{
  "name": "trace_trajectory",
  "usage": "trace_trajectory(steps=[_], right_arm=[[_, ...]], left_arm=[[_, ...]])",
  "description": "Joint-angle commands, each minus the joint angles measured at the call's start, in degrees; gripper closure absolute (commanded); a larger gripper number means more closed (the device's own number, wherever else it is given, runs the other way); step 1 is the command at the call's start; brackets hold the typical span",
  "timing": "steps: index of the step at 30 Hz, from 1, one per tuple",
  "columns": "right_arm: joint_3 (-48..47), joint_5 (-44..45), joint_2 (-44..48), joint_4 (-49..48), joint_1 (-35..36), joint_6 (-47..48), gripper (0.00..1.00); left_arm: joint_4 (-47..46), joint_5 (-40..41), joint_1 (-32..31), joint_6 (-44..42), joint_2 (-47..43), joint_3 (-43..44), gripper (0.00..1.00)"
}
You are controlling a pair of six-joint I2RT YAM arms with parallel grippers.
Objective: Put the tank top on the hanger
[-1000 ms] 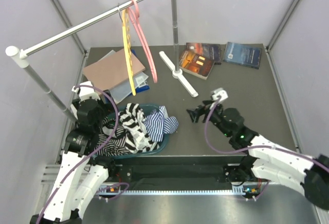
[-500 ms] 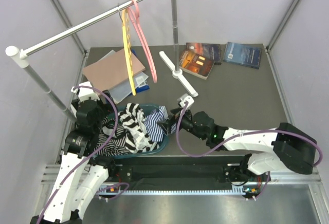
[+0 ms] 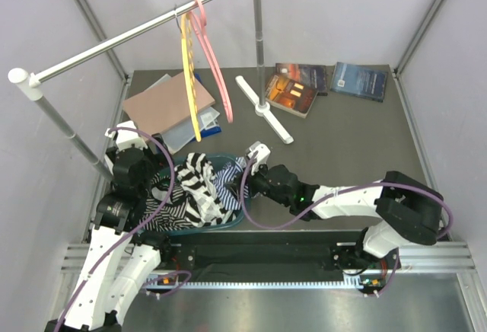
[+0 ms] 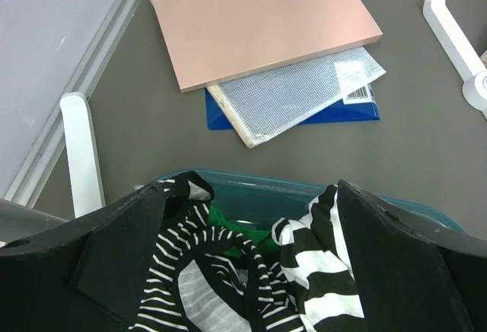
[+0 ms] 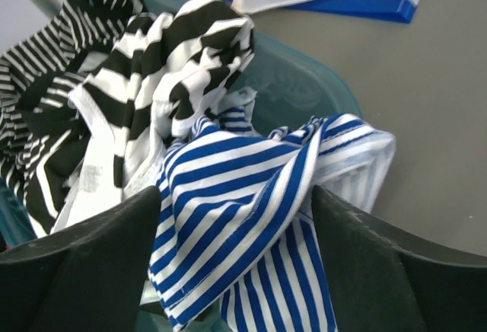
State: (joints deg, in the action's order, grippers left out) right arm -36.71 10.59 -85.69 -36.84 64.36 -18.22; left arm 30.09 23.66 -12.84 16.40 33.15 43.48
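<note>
The tank top (image 3: 228, 181), blue-and-white striped, lies bunched at the right end of a teal basket (image 3: 225, 222), spilling over its rim. My right gripper (image 3: 243, 176) is down on it. In the right wrist view the tank top (image 5: 243, 218) fills the gap of that gripper (image 5: 236, 271), whose jaws stand wide on either side of the cloth, open. My left gripper (image 4: 251, 271) hangs open over black-and-white striped garments (image 4: 228, 271) at the basket's left end. The pink hanger (image 3: 211, 65) hangs by its hook from the rail (image 3: 137, 35), bare.
A yellow hanger (image 3: 188, 81) hangs beside the pink one. A brown board (image 3: 163, 103) on a blue folder lies behind the basket. The rack's white foot (image 3: 262, 107) and post stand mid-table. Books (image 3: 293, 92) (image 3: 359, 81) lie at the back right.
My right arm has swung left from the middle of the table to the basket, and its jaws now straddle the tank top and have narrowed a little. The left arm has not moved.
</note>
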Motion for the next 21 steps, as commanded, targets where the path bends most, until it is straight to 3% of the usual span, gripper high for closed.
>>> trace_trajectory(steps=[1, 2, 4, 5, 8, 21], right_arm=[[-3.10, -2.41, -1.58, -3.41, 1.12, -0.94, 0.30], [-3.28, -3.02, -1.67, -3.41, 1.12, -0.86, 0.45], [-3.81, -3.21, -1.59, -2.80, 1.12, -0.15, 0.62], [-4.07, -3.12, -1.06, -2.54, 1.12, 0.11, 0.79], [-5.47, -1.89, 1.21, 0.27, 1.12, 2.22, 0.98], [-8.02, 15.07, 25.03, 16.43, 0.16, 14.87, 1.00]], left_arm=[[-1.26, 0.69, 0.27, -0.32, -0.27, -0.24, 0.01], [-1.26, 0.69, 0.27, -0.32, -0.36, -0.24, 0.01], [-1.26, 0.69, 0.27, -0.32, -0.36, -0.24, 0.01], [-1.26, 0.69, 0.27, -0.23, -0.45, -0.24, 0.01], [-1.26, 0.60, 0.27, -0.23, -0.54, -0.33, 0.01], [-2.05, -1.16, 0.27, -0.32, -0.10, -0.51, 0.01]])
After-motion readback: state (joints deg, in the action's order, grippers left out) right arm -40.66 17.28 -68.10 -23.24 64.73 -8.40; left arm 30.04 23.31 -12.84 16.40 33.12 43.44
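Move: The blue-striped tank top lies bunched right at the right gripper's open fingers, its middle about 1 cm to the left and 3 cm below. The black-and-white cloth is some 10 cm left and 3 cm back, about as low; the white stand foot is roughly 19 cm ahead and 8 cm right, 9 cm lower. From the left gripper, the tank top is about 24 cm right, 8 cm back and 14 cm below. Close the right gripper fully on the blue-striped tank top while easing it down and left by about 1 cm. With the cloth pinched between the fingertips, lift it some 10 cm up from the basket, drawing about 5 cm back to the right as it rises and tipping the fingers upward about 10 degrees. ##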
